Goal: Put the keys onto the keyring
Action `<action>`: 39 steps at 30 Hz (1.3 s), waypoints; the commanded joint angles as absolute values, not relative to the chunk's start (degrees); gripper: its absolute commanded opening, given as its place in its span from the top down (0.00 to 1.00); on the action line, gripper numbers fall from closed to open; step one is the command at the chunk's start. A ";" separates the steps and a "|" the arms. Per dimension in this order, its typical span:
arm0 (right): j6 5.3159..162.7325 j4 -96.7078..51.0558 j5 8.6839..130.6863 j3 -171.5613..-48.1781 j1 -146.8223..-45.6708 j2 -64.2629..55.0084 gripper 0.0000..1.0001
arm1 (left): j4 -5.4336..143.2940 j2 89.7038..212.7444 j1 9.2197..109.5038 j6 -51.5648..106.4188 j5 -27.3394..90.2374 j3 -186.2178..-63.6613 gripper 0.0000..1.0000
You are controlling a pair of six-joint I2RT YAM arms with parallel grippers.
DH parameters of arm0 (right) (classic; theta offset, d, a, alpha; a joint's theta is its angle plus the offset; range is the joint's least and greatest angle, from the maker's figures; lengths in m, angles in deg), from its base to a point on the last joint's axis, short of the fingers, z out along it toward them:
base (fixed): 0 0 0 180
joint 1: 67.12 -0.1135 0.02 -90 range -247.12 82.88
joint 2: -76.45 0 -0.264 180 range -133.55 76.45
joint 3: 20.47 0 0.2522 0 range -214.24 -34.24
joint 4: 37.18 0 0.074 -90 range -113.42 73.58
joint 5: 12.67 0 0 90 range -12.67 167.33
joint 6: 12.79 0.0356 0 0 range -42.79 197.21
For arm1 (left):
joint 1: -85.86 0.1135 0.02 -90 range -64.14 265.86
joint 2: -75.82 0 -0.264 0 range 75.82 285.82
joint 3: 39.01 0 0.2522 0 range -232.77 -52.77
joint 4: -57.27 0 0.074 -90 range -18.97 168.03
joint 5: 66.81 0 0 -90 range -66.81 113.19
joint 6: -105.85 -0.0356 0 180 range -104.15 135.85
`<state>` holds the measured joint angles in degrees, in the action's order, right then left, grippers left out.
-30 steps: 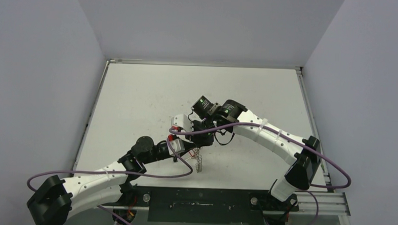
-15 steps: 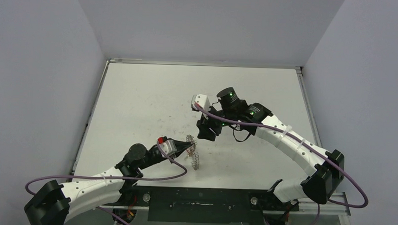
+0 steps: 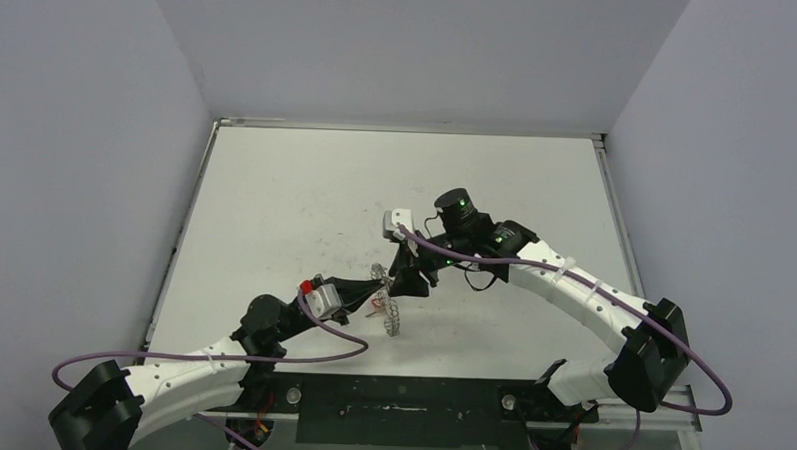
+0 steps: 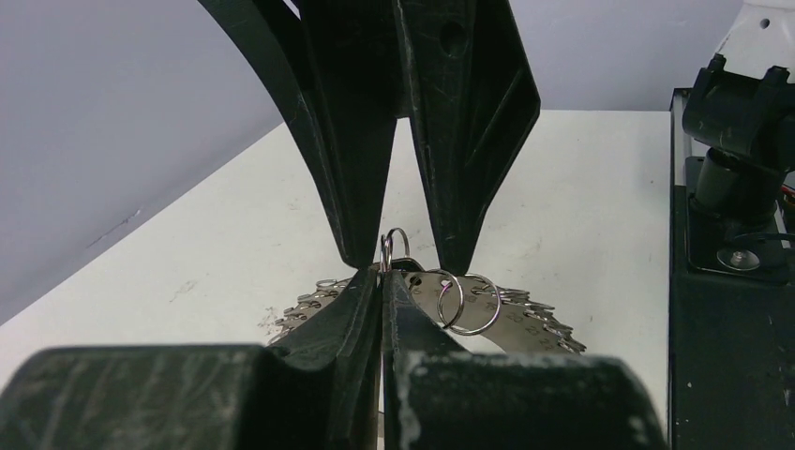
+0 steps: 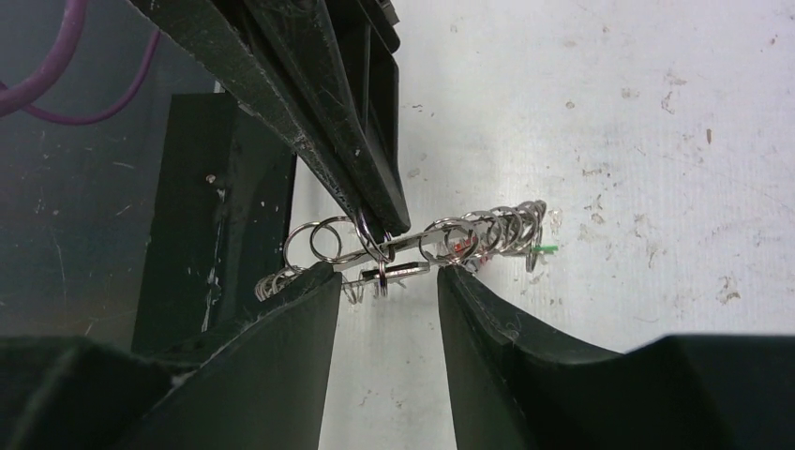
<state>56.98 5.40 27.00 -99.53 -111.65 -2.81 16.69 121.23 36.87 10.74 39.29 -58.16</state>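
Note:
The keyring (image 3: 391,318), a flat grey disc with a scalloped edge, hangs above the table from my left gripper (image 3: 370,296), which is shut on a small split ring at its edge (image 4: 382,277). In the left wrist view the disc (image 4: 525,323) lies behind those fingers. In the right wrist view the keyring (image 5: 487,230) is edge-on, with its green tag (image 5: 547,248). My right gripper (image 5: 389,281) is open, one fingertip on each side of a small black-and-silver key (image 5: 394,272) hanging at the ring. It comes in from the right.
Purple cables (image 3: 300,354) loop from both arms over the near part of the white table (image 3: 275,201). A black base plate (image 3: 398,410) runs along the near edge. Grey walls close in the left, right and back.
My right gripper has opened, lifted away to the right, then come back down to the keyring. The left arm rose slightly, still holding the keyring.

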 commanded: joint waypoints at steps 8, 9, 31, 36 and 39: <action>54.88 -2.41 21.97 -98.62 -111.15 -1.02 0.84 | 10.12 120.38 36.82 11.41 40.49 -58.75 1.00; 54.88 -2.41 21.89 -98.72 -111.15 -1.13 0.87 | 10.19 120.34 36.82 11.45 40.50 -58.75 1.00; 48.61 24.93 39.41 -114.09 -115.47 -5.16 1.00 | 29.90 112.90 36.80 8.62 37.73 -62.27 0.70; 49.37 29.87 46.49 -119.19 -119.82 -9.41 1.00 | 38.90 109.68 36.91 6.99 36.29 -64.54 0.69; 50.14 32.89 49.33 -122.12 -121.08 -11.80 1.00 | 43.39 108.69 36.91 6.37 36.89 -66.26 0.69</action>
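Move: The small ring pinched in the left fingertips stands between the open right fingers, about 1 cm to the left of the right hand point and about level with it in height and reach. The keyring plate hangs with its middle some 6 cm below the left hand and 2 cm back. Two neighbouring loops on it lie about 2 cm back and 2 cm below the left hand. The key's black head is roughly 2 cm to the left hand's right and 1 cm down. Leftward and up by under 1 cm, the right hand eases in and shuts its fingers on the small ring while the left keeps its pinch. After a pause the left opens about a third, letting go, and backs off about 1 cm to its left. The right keeps its pinch, sways about 1.5 cm right and up, then returns left and down, its fingers tipping some 20 degrees steeper towards the table. ##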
